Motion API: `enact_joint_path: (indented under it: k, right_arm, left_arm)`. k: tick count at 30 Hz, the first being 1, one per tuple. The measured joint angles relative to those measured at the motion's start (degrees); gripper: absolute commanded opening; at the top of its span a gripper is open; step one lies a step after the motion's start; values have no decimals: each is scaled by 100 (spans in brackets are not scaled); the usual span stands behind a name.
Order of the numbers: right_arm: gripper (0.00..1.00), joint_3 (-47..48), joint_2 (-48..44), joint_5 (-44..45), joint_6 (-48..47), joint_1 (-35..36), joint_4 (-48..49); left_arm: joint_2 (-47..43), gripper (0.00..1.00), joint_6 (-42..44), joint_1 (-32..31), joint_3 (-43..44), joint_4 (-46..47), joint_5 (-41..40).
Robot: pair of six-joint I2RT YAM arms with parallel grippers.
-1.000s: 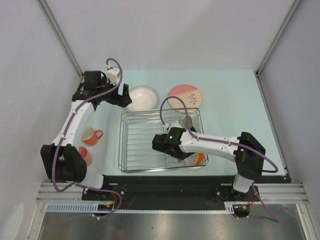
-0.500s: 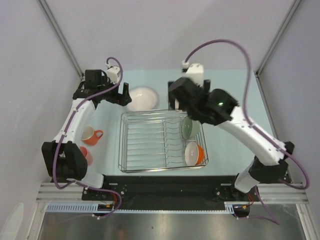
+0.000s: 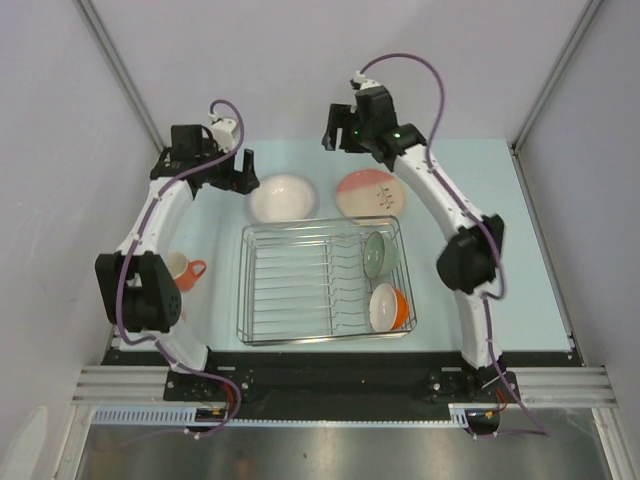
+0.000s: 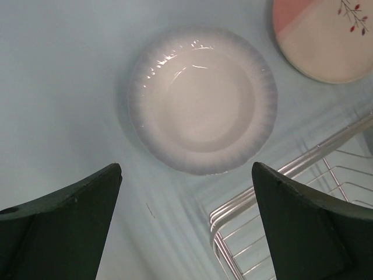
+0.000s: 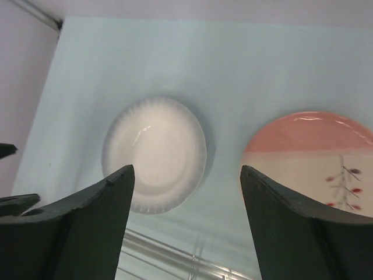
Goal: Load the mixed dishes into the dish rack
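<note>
The white shallow bowl (image 3: 283,197) and the pink-and-cream plate (image 3: 370,193) lie on the table behind the chrome dish rack (image 3: 244,290). The sage green bowl (image 3: 376,254) and the orange bowl (image 3: 388,307) stand in the rack's right side. The orange mug (image 3: 184,271) sits left of the rack. The small pink cup is hidden by the left arm. My left gripper (image 3: 242,172) is open and empty just left of the white bowl (image 4: 203,102). My right gripper (image 3: 338,130) is open and empty, high behind the gap between the bowl (image 5: 154,153) and the plate (image 5: 315,163).
The rack's back rim (image 5: 175,251) lies close in front of both dishes, and its back left corner (image 4: 291,198) shows in the left wrist view. Walls enclose the table at left, back and right. The left gripper's fingers (image 5: 11,204) show at the right wrist view's left edge.
My right arm has swung up from over the rack to the back of the table, above the bowl and plate. My left gripper has shifted slightly by the white bowl.
</note>
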Motion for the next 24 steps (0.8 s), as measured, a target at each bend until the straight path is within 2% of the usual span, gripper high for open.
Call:
enact_joint_path:
  k: [4,7,15,24]
  right_arm:
    - [80,994,1401,-717,-28,-129,-59]
    - [80,1062,1893,-1196,101,-212,-59]
    - [78,1045,2249,-2009,520,-345,411]
    - [76,1010,2830,-2417,772,-302,715]
  left_arm:
    - [511,98,-22,243,328,76,11]
    - [704,99,-57,385,330,125,9]
    - [813,97,-103,393,284,271,76]
    - [1086,95,-216,382,44,343,205]
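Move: The white plate lies about 9 cm ahead of my left hand, 7 cm to its right and 19 cm below. From my right hand the same plate is roughly 15 cm to the left, 3 cm ahead and 27 cm below. The pink plate sits some 8 cm to the right of my right hand, 4 cm ahead and as low; the dish rack's middle is about 20 cm back from that hand, 5 cm left and 23 cm below. I bring both open hands down on either side of the white plate. My right hand drops about 19 cm, drifting some 7 cm left and a little forward to the plate's right rim, its fingers tipping down about 20 degrees and swinging counter-clockwise. My left hand sinks 7 cm, first easing forward and left, then going nearly straight down beside the plate's near-left side. ##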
